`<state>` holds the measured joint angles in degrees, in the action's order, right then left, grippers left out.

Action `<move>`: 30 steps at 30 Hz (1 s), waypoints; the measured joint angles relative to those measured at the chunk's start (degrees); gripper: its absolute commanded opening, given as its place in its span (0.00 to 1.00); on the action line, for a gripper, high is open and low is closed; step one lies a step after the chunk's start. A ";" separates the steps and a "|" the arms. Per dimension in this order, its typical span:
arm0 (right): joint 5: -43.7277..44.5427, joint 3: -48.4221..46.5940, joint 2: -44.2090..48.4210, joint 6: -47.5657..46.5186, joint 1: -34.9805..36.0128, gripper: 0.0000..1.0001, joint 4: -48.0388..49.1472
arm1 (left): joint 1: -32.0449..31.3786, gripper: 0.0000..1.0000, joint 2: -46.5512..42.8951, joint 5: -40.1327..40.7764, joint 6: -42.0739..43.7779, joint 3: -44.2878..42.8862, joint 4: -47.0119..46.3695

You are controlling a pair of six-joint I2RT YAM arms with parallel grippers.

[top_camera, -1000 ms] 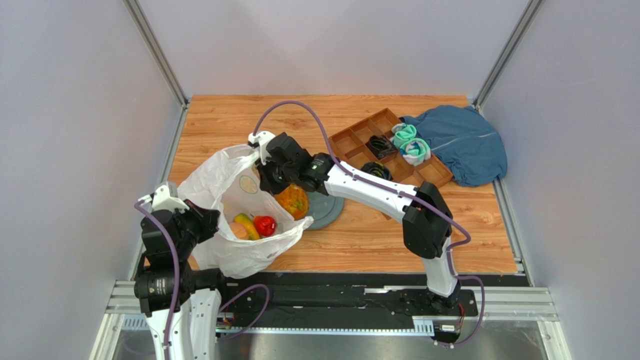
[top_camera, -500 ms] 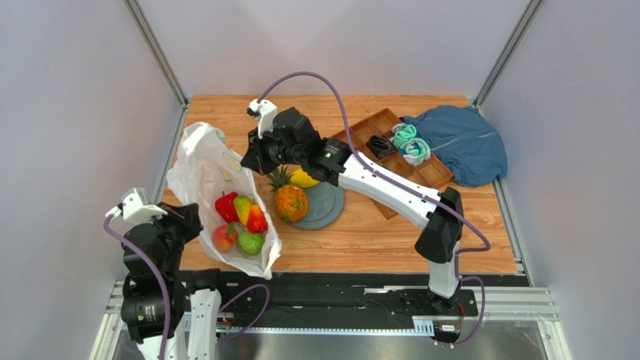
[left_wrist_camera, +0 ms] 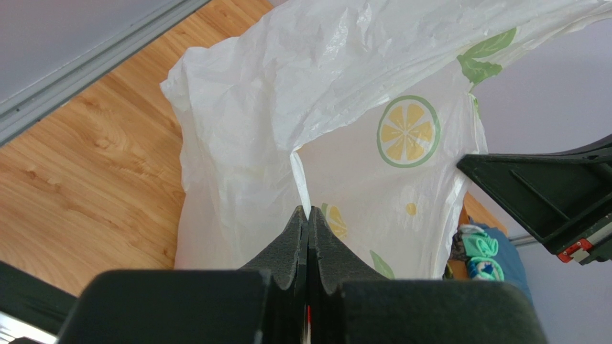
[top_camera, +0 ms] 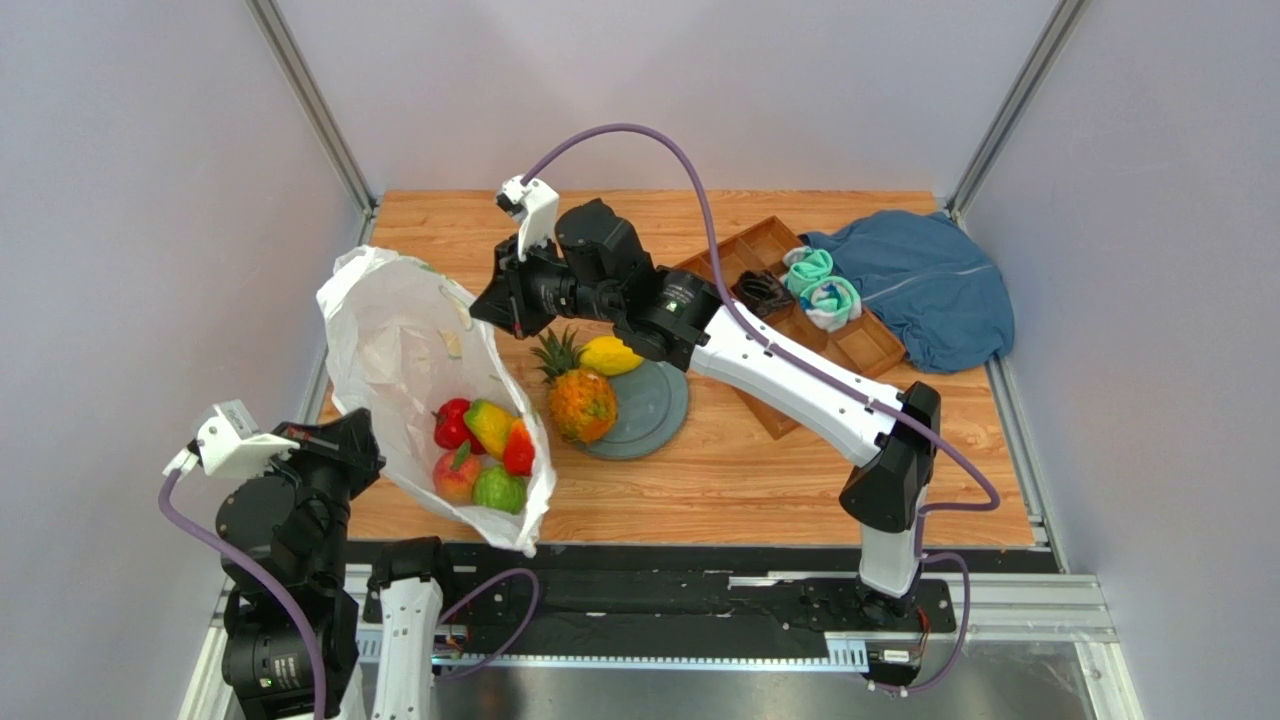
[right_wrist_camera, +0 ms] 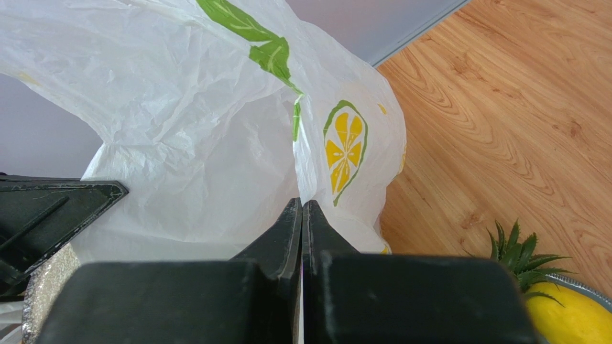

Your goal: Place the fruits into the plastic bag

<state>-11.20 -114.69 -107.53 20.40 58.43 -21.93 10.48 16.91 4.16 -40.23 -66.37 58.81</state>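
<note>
The white plastic bag (top_camera: 394, 338) printed with citrus slices hangs stretched between my two grippers over the table's left side. My left gripper (top_camera: 358, 446) is shut on its near edge, as the left wrist view (left_wrist_camera: 307, 212) shows. My right gripper (top_camera: 487, 311) is shut on its far edge, as the right wrist view (right_wrist_camera: 302, 205) shows. Inside lie red fruits (top_camera: 451, 423), a yellow-green one (top_camera: 489, 423), a peach (top_camera: 454, 477) and a green round fruit (top_camera: 501, 489). The orange pineapple (top_camera: 580, 402) and a yellow fruit (top_camera: 609, 356) rest outside the bag on a grey plate (top_camera: 649, 417).
A wooden compartment tray (top_camera: 718, 270) at the back right holds black socks (top_camera: 759, 291) and teal socks (top_camera: 822, 288). A blue cloth (top_camera: 929, 288) lies beside it. Metal frame posts and grey walls close in both sides.
Both grippers have lifted the bag and swung it left. The right gripper rose toward the back, the left arm drew back and left. The pineapple now stands outside the bag.
</note>
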 measured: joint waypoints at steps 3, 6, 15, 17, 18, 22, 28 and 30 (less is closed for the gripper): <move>0.00 0.00 -0.04 0.13 0.02 0.00 -0.02 | 0.00 0.00 0.07 0.31 -0.52 1.49 0.13; -0.13 -0.22 -0.57 0.28 0.02 0.00 -0.11 | 0.00 0.00 0.07 0.46 -0.59 5.42 -0.15; -1.38 -1.90 -5.42 0.39 0.02 0.16 -2.78 | 0.00 0.00 -1.81 -0.90 -1.29 17.33 -0.26; -1.53 -1.90 -5.60 0.33 0.02 0.33 -3.28 | 0.00 0.00 -2.95 -0.90 -1.27 17.35 -0.44; -1.73 -1.92 -5.60 0.42 0.02 0.60 -3.45 | 0.00 0.00 -3.43 -0.90 -1.27 17.35 -0.42; -1.88 -1.95 -5.60 0.15 0.02 0.96 -4.15 | 0.00 0.00 -3.74 -0.90 -1.20 17.35 -0.39; 0.17 0.50 -3.45 -0.74 -0.76 0.97 -5.03 | 0.00 0.00 -3.98 -0.57 -0.37 17.33 -0.26; 0.44 2.58 -1.27 -0.76 -1.77 0.97 -5.03 | 0.00 0.00 -4.20 -0.31 -0.11 17.33 -0.13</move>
<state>-10.76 -112.12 -108.79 19.64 56.66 -26.96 10.48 12.71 3.86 -40.34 -49.04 58.67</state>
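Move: Both hands pinch the plastic bag's rim. The fruits in its bottom lie some 25 cm below each of them: about 7 cm ahead and 9 cm right of the left hand, about 6 cm back and 7 cm left of the right hand. From the right hand, the pineapple is roughly 4 cm ahead, 5 cm right and 29 cm down, the yellow mango about 11 cm ahead and 9 cm right, the plate's middle 4 cm ahead and 12 cm right. Still pinching the bag's rim, both hands lower it towards the table, the left first, by about 10 cm with its fingers tipping some 15 degrees further down, then staying there with its grip kept. The right sinks about 5 cm, spreads its fingers wide to let go of the rim, then starts back to its right. ##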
